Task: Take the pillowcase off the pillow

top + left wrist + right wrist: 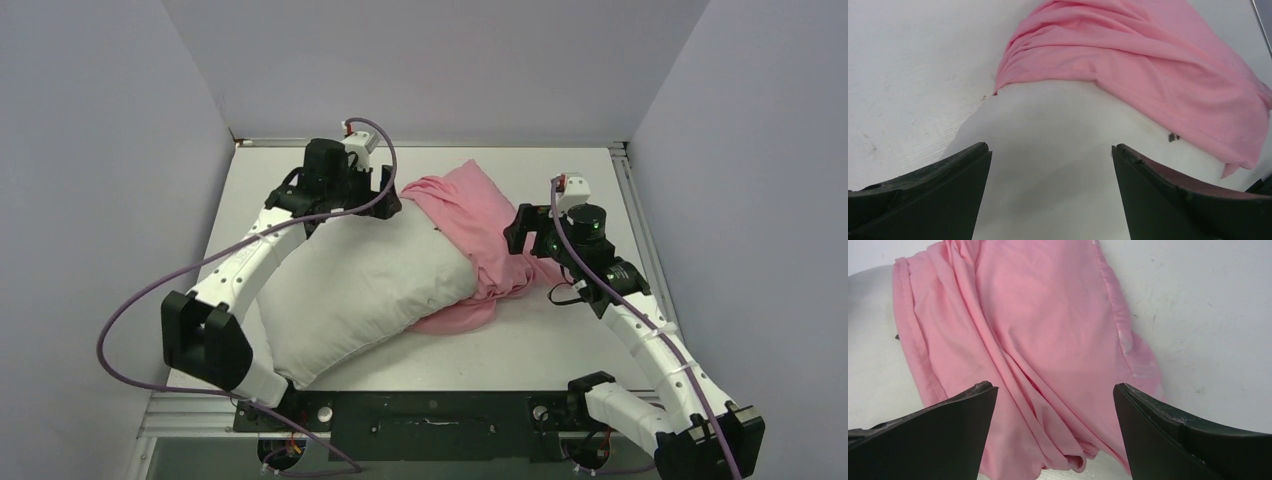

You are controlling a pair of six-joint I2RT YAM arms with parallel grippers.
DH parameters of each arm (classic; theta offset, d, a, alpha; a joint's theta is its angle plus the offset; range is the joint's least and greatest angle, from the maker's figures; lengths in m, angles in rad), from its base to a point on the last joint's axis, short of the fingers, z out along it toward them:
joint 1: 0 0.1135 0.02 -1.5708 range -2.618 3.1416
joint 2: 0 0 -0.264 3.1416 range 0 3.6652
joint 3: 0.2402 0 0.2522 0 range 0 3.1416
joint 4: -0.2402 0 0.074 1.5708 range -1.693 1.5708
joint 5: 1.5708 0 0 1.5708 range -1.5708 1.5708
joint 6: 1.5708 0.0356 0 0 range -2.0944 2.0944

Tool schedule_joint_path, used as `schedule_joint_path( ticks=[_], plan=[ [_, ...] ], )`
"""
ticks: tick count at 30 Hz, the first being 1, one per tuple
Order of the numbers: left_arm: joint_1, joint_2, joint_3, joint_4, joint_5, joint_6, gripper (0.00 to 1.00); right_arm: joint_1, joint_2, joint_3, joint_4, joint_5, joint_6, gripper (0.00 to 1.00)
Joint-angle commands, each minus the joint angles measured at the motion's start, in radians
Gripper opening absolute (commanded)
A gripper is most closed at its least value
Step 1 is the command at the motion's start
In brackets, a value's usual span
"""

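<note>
The white pillow (370, 290) lies slantwise on the table, its near-left part bare. The pink pillowcase (480, 225) is bunched over its far-right end and spills onto the table beside it. My left gripper (385, 195) hangs open over the pillow's far edge, just left of the pink rim. In the left wrist view the pillow (1048, 165) fills the gap between the fingers, with the pillowcase (1148, 65) beyond. My right gripper (522, 235) stands open at the pillowcase's right side. The right wrist view has folded pillowcase (1038, 340) under its open gripper (1055, 387), nothing gripped.
The white table (580, 350) is walled by lilac panels on three sides. A metal rail (632, 200) runs along the right edge and a black base plate (430, 410) along the near edge. Purple cables loop off both arms.
</note>
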Motion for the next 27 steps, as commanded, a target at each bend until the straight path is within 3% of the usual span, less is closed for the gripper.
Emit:
schedule_joint_path(
  ticks=[1, 4, 7, 13, 16, 27],
  plan=[
    [0.057, 0.137, 0.067, 0.035, 0.162, -0.025, 0.94, 0.002, 0.04, 0.072, 0.086, -0.091, -0.009, 0.9],
    [0.078, 0.208, 0.065, 0.08, 0.274, -0.067, 0.91, 0.014, 0.073, 0.089, 0.11, -0.11, -0.005, 0.9],
    [0.077, 0.239, 0.037, 0.109, 0.361, -0.091, 0.77, 0.031, 0.107, 0.112, 0.127, -0.115, -0.003, 0.9],
    [0.061, 0.191, -0.047, 0.177, 0.417, -0.138, 0.21, 0.104, 0.201, 0.188, 0.135, -0.078, -0.029, 0.9],
    [0.036, 0.14, -0.068, 0.166, 0.39, -0.12, 0.0, 0.155, 0.25, 0.242, 0.12, -0.04, -0.052, 0.9],
    [-0.138, -0.065, -0.128, 0.054, 0.15, 0.013, 0.0, 0.214, 0.438, 0.444, 0.048, -0.03, -0.086, 0.9]
  ],
)
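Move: The pillow's bare white far end is open to the left hand, with the spot to grip roughly 8 cm below it, 2 cm ahead and 3 cm to its right. The pillowcase's nearest hem lies about 5 cm ahead, 5 cm right and 9 cm down from that hand. From the right hand, that hem is some 11 cm ahead, 17 cm left and 8 cm down. The crumpled pillowcase's middle is about 1 cm ahead of the right hand, 6 cm left and 9 cm below. The pillow's white cover, just short of the case's hem, is pinched by the left hand: it sinks about 8 cm, tipping down some 15 degrees, shuts its open fingers there, then draws back, right and up, turning a little clockwise. Meanwhile the right hand, fingers still wide open, travels about 11 cm left, with some forward and a slight rise, over the pillowcase towards its far-left hem. ##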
